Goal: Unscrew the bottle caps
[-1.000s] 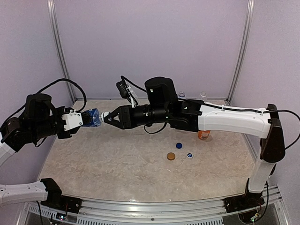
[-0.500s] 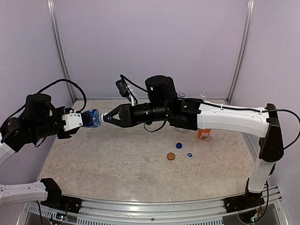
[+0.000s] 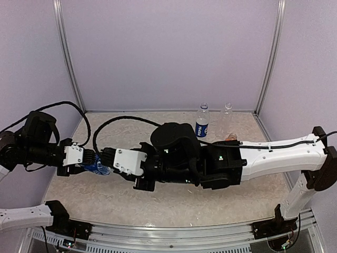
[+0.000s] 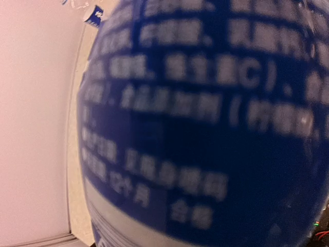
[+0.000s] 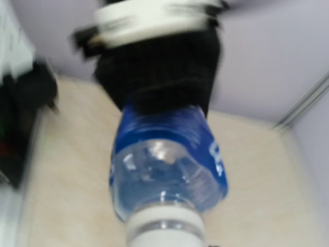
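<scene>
A clear bottle with a dark blue label (image 3: 97,168) lies level well above the table at the left, and my left gripper (image 3: 87,164) is shut on its body. Its label (image 4: 205,128) fills the left wrist view. My right gripper (image 3: 108,158) meets the bottle's neck end. The right wrist view shows the bottle's shoulder (image 5: 167,154) and white neck ring (image 5: 164,226), my jaws below the frame edge. The bottle cap itself shows at the bottom edge there. The left gripper (image 5: 159,77) shows black behind the label.
Two uncapped bottles stand at the back: a blue-labelled one (image 3: 201,124) and a small clear one (image 3: 227,113). An orange bottle (image 3: 230,138) peeks out behind my right arm, which stretches across the table's middle. Walls stand close at the left and back.
Both arms have dropped slightly and pulled toward the near left, carrying the bottle along well above the table. My right arm now covers the loose caps seen before.
</scene>
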You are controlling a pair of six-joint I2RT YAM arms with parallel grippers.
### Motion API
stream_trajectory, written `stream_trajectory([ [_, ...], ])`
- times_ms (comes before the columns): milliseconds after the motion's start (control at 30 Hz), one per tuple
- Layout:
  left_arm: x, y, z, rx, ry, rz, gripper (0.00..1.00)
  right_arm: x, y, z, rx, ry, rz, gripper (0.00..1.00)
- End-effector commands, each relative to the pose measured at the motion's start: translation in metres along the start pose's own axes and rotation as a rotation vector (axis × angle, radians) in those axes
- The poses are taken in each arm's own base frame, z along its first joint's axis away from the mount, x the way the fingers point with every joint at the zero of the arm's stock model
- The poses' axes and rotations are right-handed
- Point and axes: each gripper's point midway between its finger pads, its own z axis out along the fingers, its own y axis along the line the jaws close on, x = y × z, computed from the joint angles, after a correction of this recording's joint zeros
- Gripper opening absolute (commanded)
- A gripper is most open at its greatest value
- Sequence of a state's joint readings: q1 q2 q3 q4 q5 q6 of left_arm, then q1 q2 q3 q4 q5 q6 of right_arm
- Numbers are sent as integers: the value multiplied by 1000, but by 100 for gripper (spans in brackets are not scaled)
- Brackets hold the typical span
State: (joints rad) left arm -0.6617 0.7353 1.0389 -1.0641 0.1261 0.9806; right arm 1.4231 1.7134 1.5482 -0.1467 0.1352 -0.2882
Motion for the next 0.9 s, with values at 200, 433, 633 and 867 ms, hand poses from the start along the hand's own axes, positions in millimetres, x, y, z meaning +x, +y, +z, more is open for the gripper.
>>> stream_trajectory([
  [200, 17, -59, 4, 256, 43, -121, 37, 44, -35, -40, 464, 376, -919, 0],
  [433, 16, -51, 12, 209, 34, -191, 37, 19, -35, -56, 511, 199, -761, 0],
  [633, 0, -11, 14, 39, -77, -462, 38, 97, -95, -74, 567, 348, -54, 0],
  [867, -45, -4, 2, 89, -409, -763, 35, 259, -86, -114, 692, 651, 767, 0],
])
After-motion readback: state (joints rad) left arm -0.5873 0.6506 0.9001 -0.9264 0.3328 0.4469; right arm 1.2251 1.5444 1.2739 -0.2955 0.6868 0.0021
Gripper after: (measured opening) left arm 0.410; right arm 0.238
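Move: The right fingers already hold the blue-labelled bottle's white cap, and the left hand holds the bottle; from the left hand that cap is about 8 cm right, 4 cm back and 5 cm up. The removed caps lie on the table some 31 cm below the right hand: the orange cap about 18 cm ahead and 26 cm right, the blue cap about 24 cm ahead and 30 cm right, the white-and-blue cap about 18 cm ahead and 34 cm right. Keeping its pinch on the white cap, the right hand twists on in the unscrewing direction by some 50 degrees while easing about 5 cm right and down, as the left hand, still gripping the bottle, sinks about 5 cm and draws back a little. The right hand then untwists and sweeps right and forward with the cap, away from the bottle towards the caps on the table, its fingers swinging clockwise to point more forward, while the left hand comes back up and forward, rolling the bottle. ##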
